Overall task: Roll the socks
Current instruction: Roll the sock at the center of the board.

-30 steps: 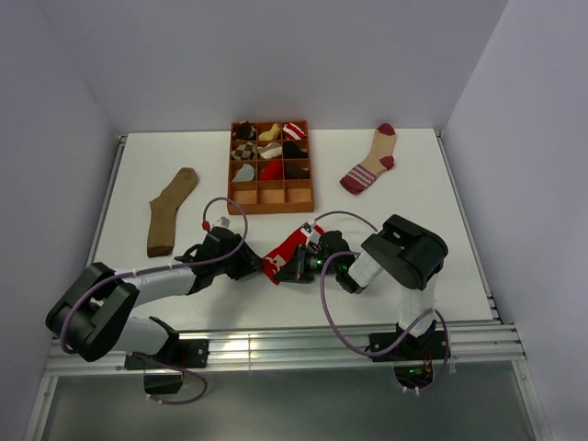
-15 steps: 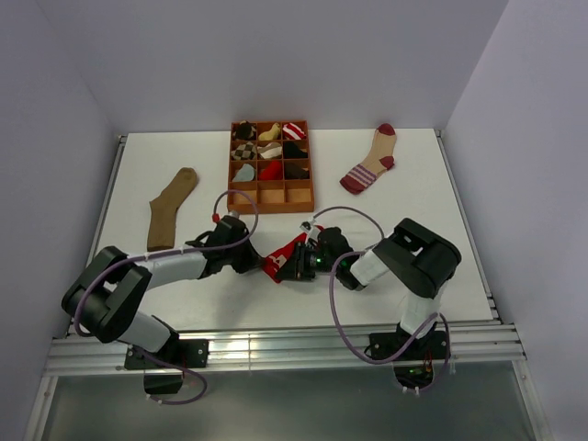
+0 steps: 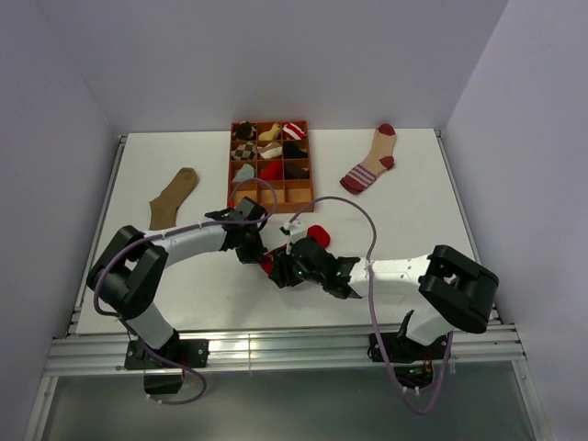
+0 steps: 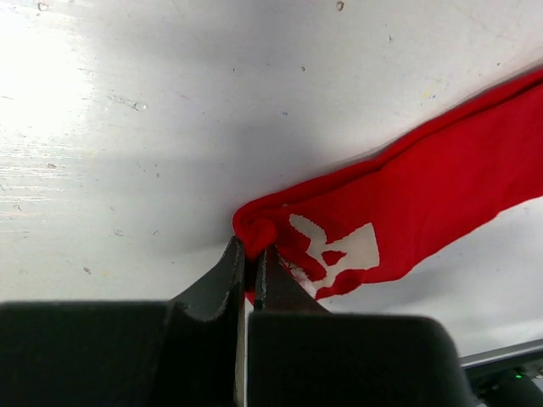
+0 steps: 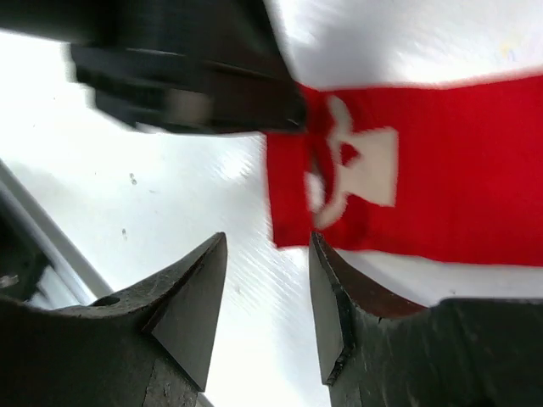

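The red sock with a white pattern [image 3: 317, 233] lies in the middle of the table, mostly hidden under the two grippers. My left gripper [image 4: 252, 250] is shut on a folded corner of the red sock [image 4: 424, 186]; from above it [image 3: 258, 250] sits at the sock's left end. Just in front of the same end, my right gripper [image 5: 267, 242] stands open, jaws apart over bare table, the red sock [image 5: 458, 170] just beyond its tips. The brown sock [image 3: 173, 197] lies flat at the left. The beige sock with maroon stripes [image 3: 370, 163] lies at the back right.
An orange compartment tray [image 3: 272, 209] stands at the back centre with small sock bundles in its upper cells and an empty front row. Both arms' cables loop above the sock. White walls close the table on three sides.
My left gripper has shut on the red sock's end. The right gripper has let go of the sock and opened, its arm swinging out to the right.
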Controlling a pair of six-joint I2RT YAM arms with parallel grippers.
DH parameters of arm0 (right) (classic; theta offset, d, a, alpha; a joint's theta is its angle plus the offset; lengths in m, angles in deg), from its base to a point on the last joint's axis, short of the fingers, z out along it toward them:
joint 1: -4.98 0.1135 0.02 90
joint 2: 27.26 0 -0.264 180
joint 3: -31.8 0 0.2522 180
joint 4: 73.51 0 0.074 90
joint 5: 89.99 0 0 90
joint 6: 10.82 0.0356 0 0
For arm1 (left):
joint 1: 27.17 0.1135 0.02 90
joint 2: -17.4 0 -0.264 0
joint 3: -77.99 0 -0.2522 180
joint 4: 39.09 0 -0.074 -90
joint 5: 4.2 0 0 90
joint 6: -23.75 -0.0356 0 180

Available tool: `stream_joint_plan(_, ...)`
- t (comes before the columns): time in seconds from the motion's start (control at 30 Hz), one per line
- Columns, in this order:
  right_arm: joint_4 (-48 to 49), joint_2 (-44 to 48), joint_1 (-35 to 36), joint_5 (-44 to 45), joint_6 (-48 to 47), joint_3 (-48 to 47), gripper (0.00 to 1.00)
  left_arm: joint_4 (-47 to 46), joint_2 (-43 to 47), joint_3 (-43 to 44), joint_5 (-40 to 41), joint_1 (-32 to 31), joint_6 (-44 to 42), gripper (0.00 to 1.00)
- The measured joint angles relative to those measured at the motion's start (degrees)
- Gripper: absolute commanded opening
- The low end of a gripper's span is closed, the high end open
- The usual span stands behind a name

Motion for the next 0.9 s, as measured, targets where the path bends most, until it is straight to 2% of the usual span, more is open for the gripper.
stream_joint_plan(0.23,-6.03,-3.65,9.73,16.9,-6.27,-7.37,0.51,4.96,-2.4,3.91,1.31,-1.38,-1.68,0.01)
stream_joint_plan(0.37,-7.41,-8.28,12.44,22.58,-7.96,-10.38,0.5,6.45,-3.02,5.01,1.6,-1.66,-1.84,0.01)
stream_joint_plan(0.57,-9.44,-13.7,14.8,27.96,-9.35,-12.28,0.43,8.31,-3.28,5.6,1.77,-1.92,-1.81,0.01)
stream_joint_plan(0.67,-9.92,-15.63,15.58,30.53,-9.46,-13.35,0.3,8.92,-3.74,6.16,1.75,-1.95,-1.79,0.01)
stream_joint_plan(0.7,-10.01,-16.09,15.85,31.3,-9.51,-13.49,0.16,9.03,-3.76,6.23,1.73,-1.95,-1.77,0.01)
stream_joint_plan(0.8,-9.86,-16.26,16.46,33.14,-8.57,-13.42,0.0,9.29,-3.85,6.36,1.73,-1.95,-1.62,0.01)
stream_joint_plan(0.87,-9.25,-16.06,16.57,33.53,-7.45,-12.81,0.0,9.33,-3.85,6.36,1.73,-1.95,-1.18,0.02)
stream_joint_plan(0.9,-8.55,-15.78,16.55,33.57,-6.82,-12.2,0.0,9.38,-3.85,6.36,1.7,-1.95,-0.74,0.08)
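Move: The near corner of the red sock's rolled end lies about 2 cm left of the open right fingers, level with them fore and aft, and some 4 cm below. From the right hand, the sock's loose end is roughly 10 cm ahead and 10 cm right, and the wooden box's middle about 35 cm ahead and 3 cm left. The left hand already pinches the roll's far corner; the near corner lies about 4 cm back and 2 cm right of it. The right fingers pinch the near corner of the rolled end: the hand swings about 2.5 cm left, rising slightly, then sinks roughly 4.5 cm with its fingers open and shuts them at the bottom. Meanwhile its wrist turns some 30 degrees, bringing the fingertips round from mostly leftward to more forward. The left hand keeps its grip, easing back about 1 cm. ##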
